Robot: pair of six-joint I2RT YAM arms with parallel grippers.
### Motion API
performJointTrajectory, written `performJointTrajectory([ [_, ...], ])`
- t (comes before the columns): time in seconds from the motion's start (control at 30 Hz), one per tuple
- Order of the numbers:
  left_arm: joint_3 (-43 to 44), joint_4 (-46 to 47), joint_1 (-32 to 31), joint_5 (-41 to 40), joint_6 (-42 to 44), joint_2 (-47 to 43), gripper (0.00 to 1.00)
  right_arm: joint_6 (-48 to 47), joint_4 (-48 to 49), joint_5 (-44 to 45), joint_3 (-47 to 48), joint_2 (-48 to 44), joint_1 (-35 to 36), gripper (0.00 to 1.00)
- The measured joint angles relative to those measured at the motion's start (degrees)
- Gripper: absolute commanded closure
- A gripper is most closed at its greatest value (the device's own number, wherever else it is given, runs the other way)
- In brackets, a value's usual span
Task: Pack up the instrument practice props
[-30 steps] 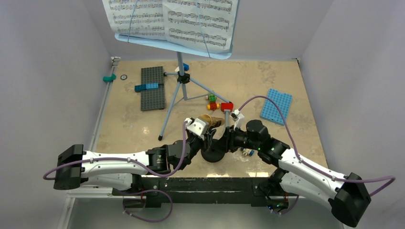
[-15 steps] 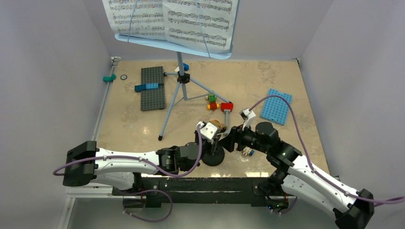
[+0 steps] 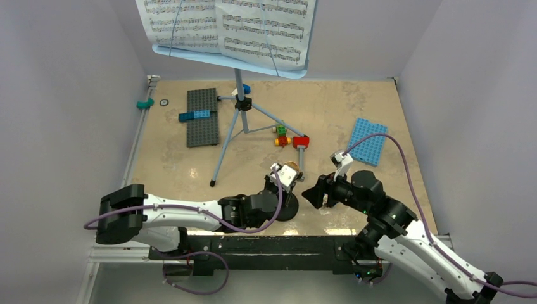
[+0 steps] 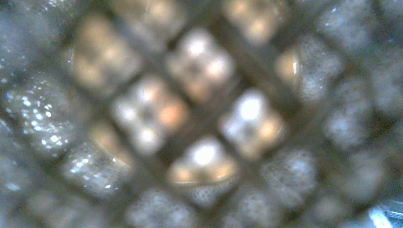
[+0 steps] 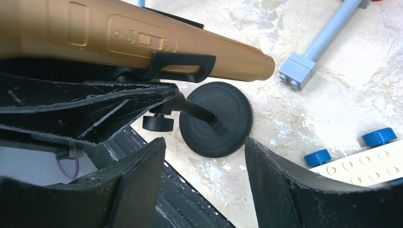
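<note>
The gold-brown toy microphone [image 3: 290, 169] [image 5: 142, 42] lies tilted in the clip of the small black mic stand, whose round base [image 3: 286, 208] [image 5: 216, 118] rests on the table near the front edge. My left gripper [image 3: 282, 180] is shut on the mic stand, just below the microphone. The microphone's blurred grille fills the left wrist view and hides the fingers there. My right gripper [image 3: 315, 193] [image 5: 204, 142] stands open just right of the base, touching nothing. The light-blue music stand [image 3: 240, 104] stands at the back on its tripod, with white sheet-music pages [image 3: 228, 25] on top.
A grey baseplate [image 3: 202, 117] with blue bricks lies back left and a blue baseplate [image 3: 367, 140] back right. Coloured bricks [image 3: 282, 134] and a red brick on a grey post [image 3: 301, 149] sit behind the microphone. A white wheeled brick [image 5: 370, 161] lies near my right gripper.
My right gripper has opened and drawn back to the right, away from the mic stand. My left arm has lowered, and the microphone and stand have come down with it.
</note>
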Motion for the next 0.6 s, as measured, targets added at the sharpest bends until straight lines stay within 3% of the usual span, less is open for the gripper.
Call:
performJointTrajectory([
  [0.2,-0.52,0.52,0.00,0.52,-3.54,1.36,0.99,-0.33,-2.80,0.35,0.02,-2.58,0.00,0.34],
  [0.4,-1.70,0.90,0.02,1.01,-5.31,0.15,0.58,-0.39,-4.28,0.33,0.26,-3.72,0.00,0.34],
  [0.6,-2.86,-2.73,-0.04,2.05,-7.91,-2.38,0.36,-0.39,-4.85,0.33,0.72,-3.72,0.00,0.34],
])
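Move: My left hand still grips the microphone stand's pole. The round base lies straight beneath it, some 15 cm down, and the clipped microphone leans about 6 cm above. From that hand the hammer's middle is roughly 19 cm ahead and 5 cm right, down on the table. My empty right hand has the stand's base about 7 cm to its left, 2 cm ahead and 15 cm below; the white car is some 8 cm ahead, 10 cm right, at table level. I settle my left hand about 1.5 cm down on the stand's pole, then open its fingers to let go, easing back and a little left by about 1 cm while the wrist tips slightly. It ends with the pole still between the parted fingers. My right hand, already open, drifts another 1.5 cm or so back and right, away from the stand, and stops. ##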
